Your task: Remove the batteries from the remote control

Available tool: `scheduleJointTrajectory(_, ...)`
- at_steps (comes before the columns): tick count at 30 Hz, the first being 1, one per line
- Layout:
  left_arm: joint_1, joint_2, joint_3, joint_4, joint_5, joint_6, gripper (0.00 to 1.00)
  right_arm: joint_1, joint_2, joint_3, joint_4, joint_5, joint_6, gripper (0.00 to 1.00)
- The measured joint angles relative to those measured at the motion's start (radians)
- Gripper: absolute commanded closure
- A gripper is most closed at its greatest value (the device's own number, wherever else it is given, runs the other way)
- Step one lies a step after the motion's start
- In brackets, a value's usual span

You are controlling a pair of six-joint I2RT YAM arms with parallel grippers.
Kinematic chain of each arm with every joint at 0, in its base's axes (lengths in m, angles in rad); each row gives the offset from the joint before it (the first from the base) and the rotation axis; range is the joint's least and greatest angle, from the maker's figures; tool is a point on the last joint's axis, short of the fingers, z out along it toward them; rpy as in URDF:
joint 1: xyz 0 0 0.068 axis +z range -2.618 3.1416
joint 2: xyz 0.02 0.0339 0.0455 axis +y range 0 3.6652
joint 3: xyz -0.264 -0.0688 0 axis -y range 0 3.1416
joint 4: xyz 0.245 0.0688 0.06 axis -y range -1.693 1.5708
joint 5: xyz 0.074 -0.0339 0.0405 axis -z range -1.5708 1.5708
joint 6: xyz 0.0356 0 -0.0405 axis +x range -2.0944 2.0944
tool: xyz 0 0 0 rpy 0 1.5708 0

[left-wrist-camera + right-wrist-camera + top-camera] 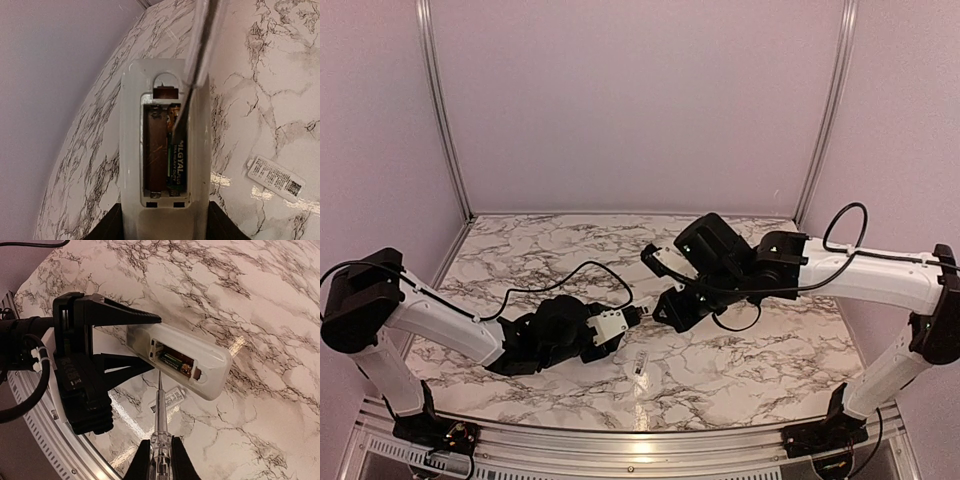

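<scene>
My left gripper [165, 222] is shut on the near end of the remote control [130, 150], a white bar held above the table with its battery bay facing up. One dark battery [177, 165] lies in the bay's right slot. The left slot shows only its bare brown floor. My right gripper [161, 462] is shut on the clear handle of a screwdriver [161, 425]. Its thin grey shaft [197, 50] slants down towards the bay, and the tip is still clear of the battery. From the right wrist, the remote control [210, 360], the battery [172, 361] and the left gripper [135, 340] all show.
A small white cover piece [276, 178] with a printed label lies flat on the marble table [520, 260], below the remote and near the front edge. The aluminium front rail [60, 450] runs well in front of both grippers. Pink walls enclose the table.
</scene>
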Motion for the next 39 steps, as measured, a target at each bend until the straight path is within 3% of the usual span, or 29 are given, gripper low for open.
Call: scheduleJointTrajectory(39, -0.028, 0.047, 0.013, -0.061, -0.050, 0.021, 1.00, 0.008, 0.275, 0.238, -0.227, 0.115, -0.064, 1.00)
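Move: The remaining battery sits in the remote's open back, about 5 cm ahead of the right hand, 4 cm to its left and 10 cm lower; that hand holds the screwdriver. The empty slot is beside the battery, 1 cm farther out and 1 cm farther left. On the table lies the cover, 2 cm back, 3 cm left and 17 cm below. From the left hand, gripping the remote, the battery is 4 cm ahead, 4 cm right, 2 cm lower. Between the battery's orange end and the compartment wall nearer the robot, the screwdriver tip is worked in: the right hand sinks about 4.5 cm and goes some 2.5 cm forward, tilting until its fingers point more steeply down, and keeps its grip. The left hand keeps hold of the remote and sinks 2.5 cm, mostly late on. ##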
